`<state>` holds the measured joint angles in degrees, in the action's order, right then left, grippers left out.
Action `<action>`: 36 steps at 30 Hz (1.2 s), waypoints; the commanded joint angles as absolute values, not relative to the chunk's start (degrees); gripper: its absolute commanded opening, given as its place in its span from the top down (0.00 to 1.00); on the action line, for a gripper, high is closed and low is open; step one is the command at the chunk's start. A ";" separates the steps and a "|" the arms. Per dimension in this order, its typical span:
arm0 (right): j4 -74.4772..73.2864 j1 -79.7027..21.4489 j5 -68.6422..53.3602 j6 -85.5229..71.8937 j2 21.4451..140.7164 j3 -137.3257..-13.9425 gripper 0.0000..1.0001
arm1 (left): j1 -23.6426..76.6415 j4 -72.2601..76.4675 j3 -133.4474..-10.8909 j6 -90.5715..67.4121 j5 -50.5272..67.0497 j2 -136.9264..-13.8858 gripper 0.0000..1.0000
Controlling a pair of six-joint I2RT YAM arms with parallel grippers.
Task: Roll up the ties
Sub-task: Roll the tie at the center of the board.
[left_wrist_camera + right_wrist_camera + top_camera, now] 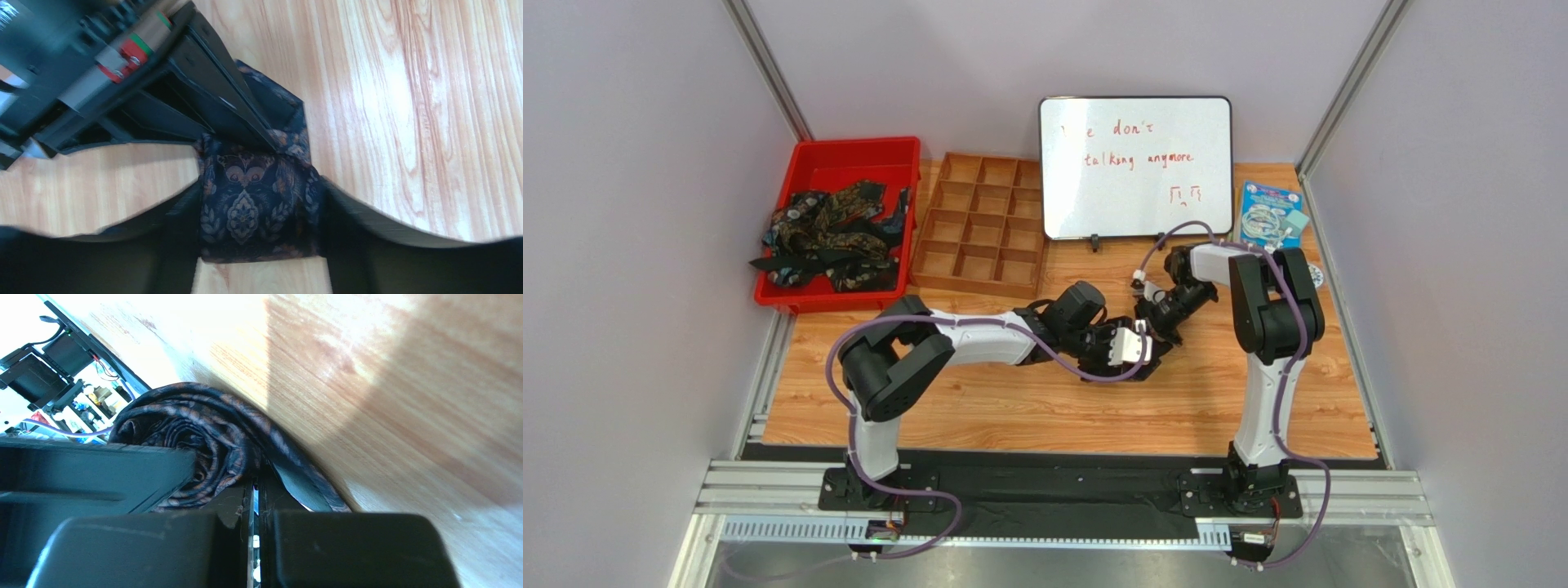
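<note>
A dark paisley tie (pixel 245 214), rolled into a compact bundle, lies on the wooden table. My left gripper (pixel 261 190) straddles it, its fingers (pixel 344 220) pressed against both sides of the roll. My right gripper (pixel 256 487) is shut, and its tips meet the roll (pixel 196 432) from the other side, beside the loose tail (pixel 307 487). I cannot tell whether a fold is pinched. In the top view both grippers (pixel 1133 349) (pixel 1155 321) meet at mid-table and hide the roll. More ties (pixel 830 233) are heaped in the red bin (pixel 848 147).
A wooden divided organizer (pixel 983 227) stands beside the red bin. A whiteboard (pixel 1134 165) stands upright at the back, with a blue packet (pixel 1271 214) to its right. Grey walls close in both sides of the table (pixel 1014 404).
</note>
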<state>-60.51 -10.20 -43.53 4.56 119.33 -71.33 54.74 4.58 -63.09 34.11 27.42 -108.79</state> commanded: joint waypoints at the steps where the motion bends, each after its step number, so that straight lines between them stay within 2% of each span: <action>1: -56.60 -11.16 -37.61 5.45 122.00 -71.02 1.00 | 55.19 1.32 -63.73 34.90 27.08 -109.08 0.48; 3: -57.39 -10.55 -38.93 5.89 119.64 -71.02 1.00 | 55.37 0.18 -62.93 33.15 25.41 -108.46 0.53; 7: -60.72 -7.91 -42.45 6.67 113.58 -70.58 0.86 | 55.63 -2.54 -60.30 30.50 23.73 -106.97 0.64; 9: -61.69 -6.95 -42.98 7.38 110.93 -70.49 0.80 | 55.63 -3.51 -59.68 29.01 23.21 -106.96 0.67; 12: -62.14 -5.98 -41.93 7.03 107.23 -69.61 0.67 | 55.64 -4.74 -59.59 26.90 22.59 -107.75 0.68; 13: -61.44 -5.54 -41.05 6.60 106.53 -68.65 0.58 | 55.63 -4.83 -60.02 26.02 22.24 -108.19 0.69; 15: -60.39 -4.92 -40.17 5.36 105.73 -67.59 0.47 | 55.72 -5.19 -60.29 25.75 21.97 -108.54 0.69; 17: -58.72 -4.75 -39.20 4.66 106.25 -66.37 0.43 | 55.63 -4.84 -60.47 25.58 21.88 -108.98 0.69; 21: -54.85 -4.83 -38.06 1.86 108.01 -65.22 0.18 | 55.63 -5.27 -61.17 25.84 21.62 -109.77 0.70; 36: -34.72 -10.11 -38.14 -5.63 108.55 -56.08 0.21 | 55.63 -4.83 -61.17 25.05 22.15 -111.79 0.71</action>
<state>-48.38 -8.16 -43.70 -6.48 106.76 -59.40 55.42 1.85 -62.00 26.68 23.22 -108.07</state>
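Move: The tie roll's middle is some 2 cm to the left hand's right and about 2 cm below it, level fore and aft, between its half-open fingers; the wooden tray lies roughly 21 cm ahead and 23 cm to that hand's left. The right hand has its shut tips tucked against the tie, with the roll about 3 cm to its left and 1 cm below. The tie's loose end is around 2 cm to the right of the right hand and 1 cm below. The left fingers close across the tie roll and squeeze it from front and back as that hand eases about 1.5 cm left and 1 cm down, then keep their grip while the right hand's shut tips come free of the tie, rising some 4 cm and backing off about 3 cm to the right. Opening wide on the way, the right hand sinks again about 3 cm and swings back left towards the roll, turning some 10 degrees clockwise, to end just above its starting place with one finger over the roll's right side and the other beyond the loose end. ##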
